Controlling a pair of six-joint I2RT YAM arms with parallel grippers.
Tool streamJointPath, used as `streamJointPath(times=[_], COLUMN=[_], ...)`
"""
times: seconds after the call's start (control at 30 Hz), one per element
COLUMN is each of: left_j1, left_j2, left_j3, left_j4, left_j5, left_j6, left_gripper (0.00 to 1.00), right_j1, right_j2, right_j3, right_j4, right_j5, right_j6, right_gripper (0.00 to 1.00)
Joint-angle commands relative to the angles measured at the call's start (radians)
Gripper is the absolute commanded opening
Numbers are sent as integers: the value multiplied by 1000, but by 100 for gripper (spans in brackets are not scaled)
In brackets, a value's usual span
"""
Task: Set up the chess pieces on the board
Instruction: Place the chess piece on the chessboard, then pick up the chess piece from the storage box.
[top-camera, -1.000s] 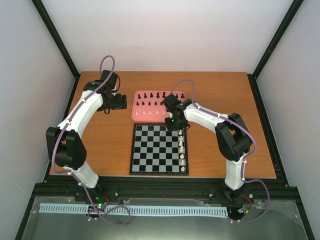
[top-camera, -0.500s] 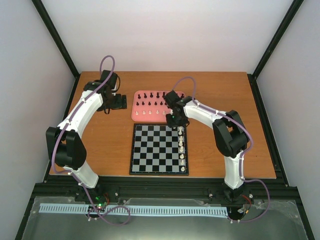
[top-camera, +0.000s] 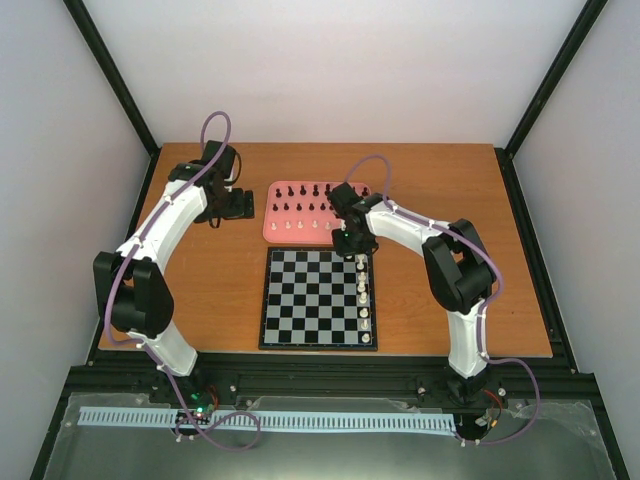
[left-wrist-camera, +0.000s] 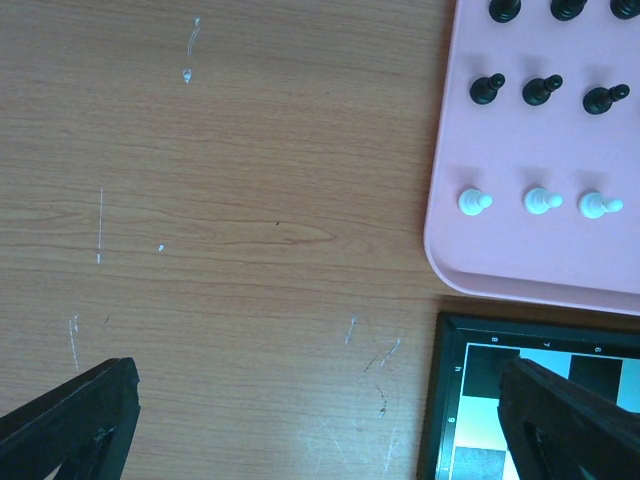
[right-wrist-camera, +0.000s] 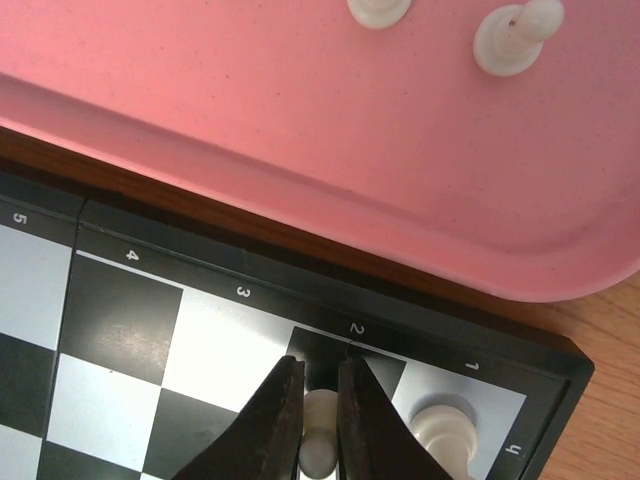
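Observation:
The board (top-camera: 300, 300) lies at the table's middle, with a column of white chess pieces (top-camera: 364, 295) along its right side. My right gripper (top-camera: 352, 243) hovers at the board's far right corner. In the right wrist view its fingers (right-wrist-camera: 320, 362) are shut on a white pawn (right-wrist-camera: 318, 420) over a black square next to a larger white piece (right-wrist-camera: 445, 428). Other chess pieces stand in the pink tray (top-camera: 275, 215): black ones (left-wrist-camera: 487, 90) and white pawns (left-wrist-camera: 475, 202). My left gripper (left-wrist-camera: 318, 370) is open over bare wood left of the tray.
The pink tray's rim (right-wrist-camera: 300, 120) sits just beyond the board's far edge (right-wrist-camera: 200, 240), with a thin strip of wood between them. Two white pieces (right-wrist-camera: 510, 40) stand in the tray close to my right gripper. Black frame posts border the table.
My right wrist has shifted slightly toward the board's far edge, still carrying the pawn. The left arm has not moved.

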Motion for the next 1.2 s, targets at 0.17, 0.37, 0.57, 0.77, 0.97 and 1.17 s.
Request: streamJointPath(times=[0.17,0.37,0.57,0.77,0.97,1.17], left_j1=[-5,-5,-5,-5,-5,-5], left_j2=[9,5,0,-4,-9,-7], left_j3=[24,24,19,20,19,23], left_j4=[4,2,4,2,-1,-4], left_j5=[8,5,5,3,-5,-9], left_j6=[11,12,12,12,13,15], left_gripper=[100,100,100,100,100,100], right_j1=[-2,-3,-2,-9,-45,-83], right_j2=[20,9,-45,-45,59,172], right_j3=[14,15,38,150,274,369], right_j4=[12,11,-9,-66,-94,-125], right_j5=[21,29,26,67,67,78], right_j6=[-13,-15,-19,-27,-33,-36], right_gripper=[17,24,32,42,40,38])
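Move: My right hand still holds a white pawn just over its square, the one marked 2 on the far edge of the chessboard, some 2 cm straight below. The white corner piece stands about 3 cm to the right, level with it; the next white piece is 3 cm right and 2 cm back. The tray's rightmost white pawn is about 7 cm ahead and 1 cm right. From my left hand the square lies roughly 25 cm right, 4 cm back and 15 cm down. I ease my right hand down about half a centimetre to set the held pawn on its square, then open the fingers partway and let go. Once clear, I lift about 7 cm while reaching some 8 cm forward off the board over the tray, tipping the fingers about 10 degrees outward, and begin to sink again towards the remaining white pawns. ##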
